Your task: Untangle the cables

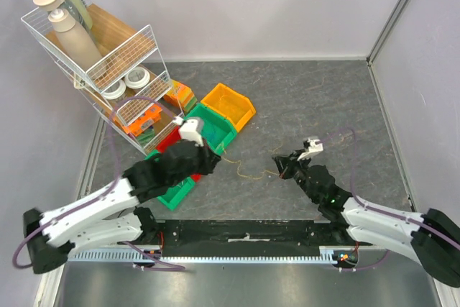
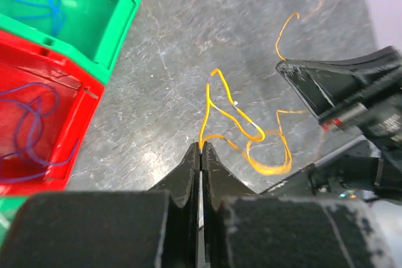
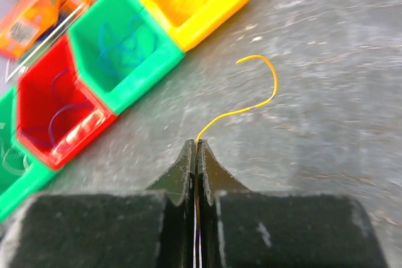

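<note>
The cables are thin yellow wires held up above the grey table between my two grippers. In the left wrist view they curl in loose loops just beyond my left gripper, which is shut on a yellow strand at its tips. My left gripper sits by the bins. My right gripper is shut on another yellow cable end that arcs away over the table; a pale strand also runs between its fingers. In the top view my right gripper faces left, a short span from the left one.
A yellow bin, a green bin, a red bin and another green bin stand in a diagonal row by the left arm; blue wires lie in the red one and one green one. A wire rack with bottles stands at the back left.
</note>
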Robot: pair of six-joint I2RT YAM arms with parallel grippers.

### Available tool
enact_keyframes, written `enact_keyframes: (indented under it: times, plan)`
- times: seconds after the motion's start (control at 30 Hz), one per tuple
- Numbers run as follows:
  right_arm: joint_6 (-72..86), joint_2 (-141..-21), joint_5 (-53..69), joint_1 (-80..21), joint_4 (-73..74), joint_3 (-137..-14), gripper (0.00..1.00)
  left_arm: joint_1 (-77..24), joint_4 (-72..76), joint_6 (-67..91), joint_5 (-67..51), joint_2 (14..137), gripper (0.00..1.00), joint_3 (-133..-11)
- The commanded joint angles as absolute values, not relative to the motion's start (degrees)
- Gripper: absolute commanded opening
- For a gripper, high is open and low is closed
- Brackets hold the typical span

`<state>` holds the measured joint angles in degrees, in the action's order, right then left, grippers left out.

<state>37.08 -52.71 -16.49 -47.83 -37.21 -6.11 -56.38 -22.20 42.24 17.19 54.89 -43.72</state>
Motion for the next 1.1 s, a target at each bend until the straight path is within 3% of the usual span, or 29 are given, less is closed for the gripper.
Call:
enact_keyframes:
  times: [0.0, 0.37, 0.7, 0.83, 0.87, 0.93, 1.0, 1.03, 1.07]
  plan:
    - [42.9, -44.9, -33.0, -48.0, -28.0, -3.9, 0.00, -56.6, -37.3, 40.9, 21.3, 39.2, 0.02, -42.9]
    - [48.7, -35.5, -42.4, -47.9, -17.8, -2.5, 0.00, -56.6, -52.8, 37.6, 29.3, 10.4, 0.02, -50.5]
    - [46.8, -36.3, -39.9, -47.9, -21.0, -1.8, 0.00, -56.6, -57.7, 37.4, 29.8, 9.6, 0.02, -57.3]
    - [40.3, -40.6, -30.7, -47.9, -28.8, -1.8, 0.01, -56.7, -54.4, 36.9, 26.9, 11.0, 0.02, -54.8]
    - [38.6, -42.5, -27.1, -47.9, -32.0, -1.8, 0.08, -56.6, -53.6, 36.7, 26.2, 12.0, 0.02, -54.2]
    - [36.5, -47.3, -21.5, -47.9, -36.7, -3.0, 0.33, -56.6, -52.6, 36.1, 25.1, 14.8, 0.02, -53.2]
    - [35.1, -52.8, -15.9, -47.9, -39.2, -5.1, 0.72, -56.6, -51.7, 35.2, 25.0, 18.9, 0.02, -52.6]
    - [34.6, -55.5, -14.1, -47.9, -39.9, -6.2, 0.82, -56.6, -51.4, 34.8, 25.3, 21.1, 0.02, -52.2]
    - [34.4, -58.1, -12.8, -47.9, -40.3, -7.4, 0.85, -56.5, -51.4, 34.6, 25.7, 23.3, 0.02, -51.9]
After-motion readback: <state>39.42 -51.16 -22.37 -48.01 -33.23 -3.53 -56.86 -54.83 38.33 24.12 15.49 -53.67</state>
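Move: Both hands already pinch the yellow cable, which sags between them, its middle some 9 cm right of the left hand and 10 cm below. From the left hand the near green bin lies about 19 cm left and 5 cm back, the red bin 11 cm left and 5 cm ahead, the far green bin 3 cm left and 13 cm ahead, all roughly 14 cm lower. From the right hand the cable's middle is about 9 cm left and 4 cm lower, the far green bin 23 cm left and 17 cm ahead. Keeping its pinch on the yellow cable, the left hand draws it away from the right hand, some 16 cm left with a rise and a pull back, fingers tipping up, ending above the near green bin. The right hand goes about 7 cm right, turning clockwise, then comes partly back left, sinks and opens its fingers wide, the cable no longer between them. ##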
